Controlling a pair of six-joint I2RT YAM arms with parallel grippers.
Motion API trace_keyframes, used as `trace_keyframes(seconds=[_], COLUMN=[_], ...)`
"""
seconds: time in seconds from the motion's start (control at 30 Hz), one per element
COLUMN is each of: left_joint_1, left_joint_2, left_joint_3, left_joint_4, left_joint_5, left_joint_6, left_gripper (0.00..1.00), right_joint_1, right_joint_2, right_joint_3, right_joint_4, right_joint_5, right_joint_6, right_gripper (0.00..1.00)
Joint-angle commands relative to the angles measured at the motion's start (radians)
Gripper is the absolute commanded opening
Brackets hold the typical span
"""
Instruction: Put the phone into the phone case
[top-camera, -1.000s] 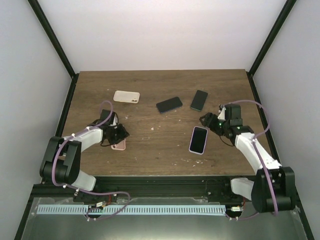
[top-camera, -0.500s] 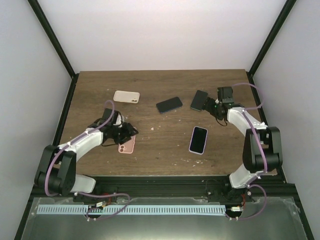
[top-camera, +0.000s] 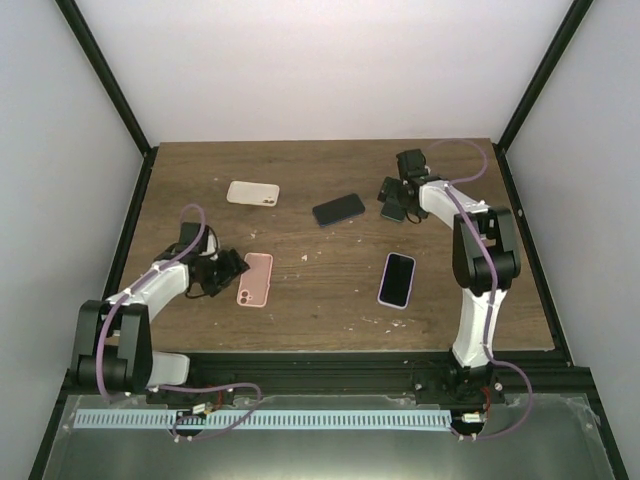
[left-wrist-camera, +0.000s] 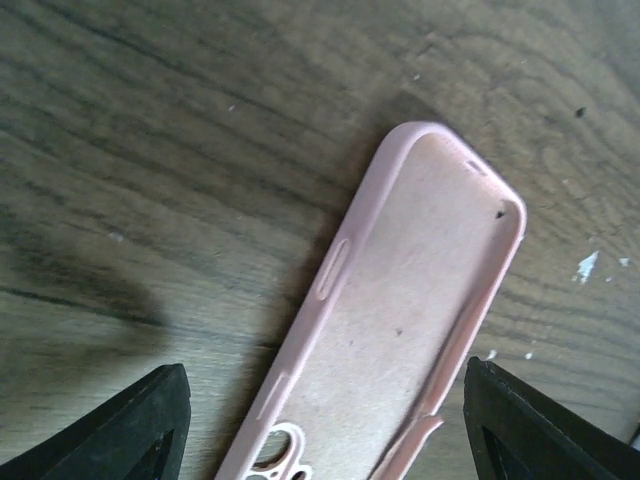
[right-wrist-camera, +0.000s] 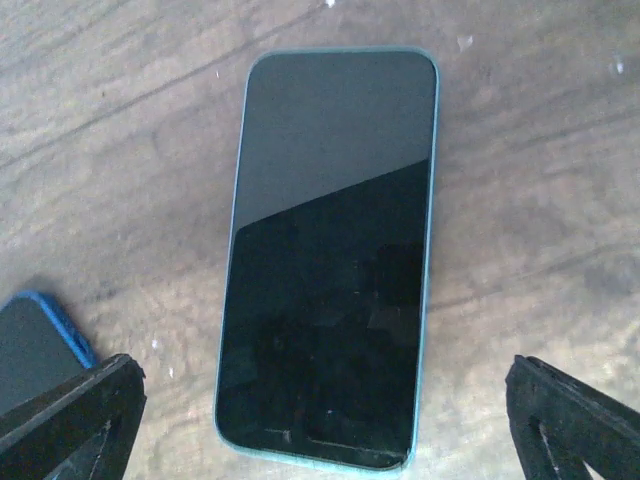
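The pink phone case (top-camera: 256, 280) lies on the wooden table left of centre, its hollow side up. In the left wrist view the pink phone case (left-wrist-camera: 400, 310) has its camera-hole end between my black fingertips (left-wrist-camera: 140, 425), which stand clear of both its sides. My left gripper (top-camera: 230, 272) is open beside it. At the back right my right gripper (top-camera: 398, 198) is open just above a dark phone. In the right wrist view this phone (right-wrist-camera: 328, 255) lies screen up with a teal edge, and the gripper (right-wrist-camera: 325, 425) holds nothing.
A blue-edged phone (top-camera: 338, 209) lies at mid-back, and its corner (right-wrist-camera: 35, 345) shows in the right wrist view. A phone in a lilac case (top-camera: 397, 279) lies right of centre. A beige case (top-camera: 252, 193) lies at the back left.
The left gripper slid the pink case to the right, let go and opened. The right arm swung from beside the lilac phone to the back of the table over the teal-edged phone, its jaws widening.
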Motion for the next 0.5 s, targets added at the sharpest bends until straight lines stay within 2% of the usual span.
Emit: trace_keyframes(seconds=[0.0, 0.23, 0.47], left_joint_1=[0.005, 0.005, 0.004], left_joint_2=[0.011, 0.023, 0.048], left_joint_3=[-0.029, -0.058, -0.08], left_joint_4=[0.016, 0.039, 0.058], left_joint_5=[-0.029, -0.028, 0.057], left_joint_6=[0.029, 0.042, 0.039], left_gripper=[0.76, 0.73, 0.72], right_joint_1=[0.021, 0.038, 0.037], right_joint_2=[0.071, 0.218, 0.278], right_joint_3=[0.118, 0.264, 0.312], right_joint_4=[-0.048, -0.17, -0.159], right_joint_5=[0.087, 0.202, 0.164], right_joint_6=[-0.038, -0.077, -0.081], right_gripper=[1.0, 0.99, 0.98])
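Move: The bare black phone lies about 5 cm ahead of the right hand and 6 cm below, with no sideways offset. On the table around it, the other dark phone is some 17 cm left of that hand and 2 cm ahead, and the cased phone is about 18 cm back and 1 cm left. The pink case's middle is roughly 5 cm right of the left hand, 2 cm ahead and 4 cm below. Bring the wide-open right gripper about 3 cm forward over the black phone, then sink it to some 5 cm below its starting height, its left side tilting down about 10 degrees, until the fingers stand either side of the phone; don't close yet. Meanwhile lower the left gripper a couple of centimetres beside the pink case, easing slightly back, its fingers staying open. ##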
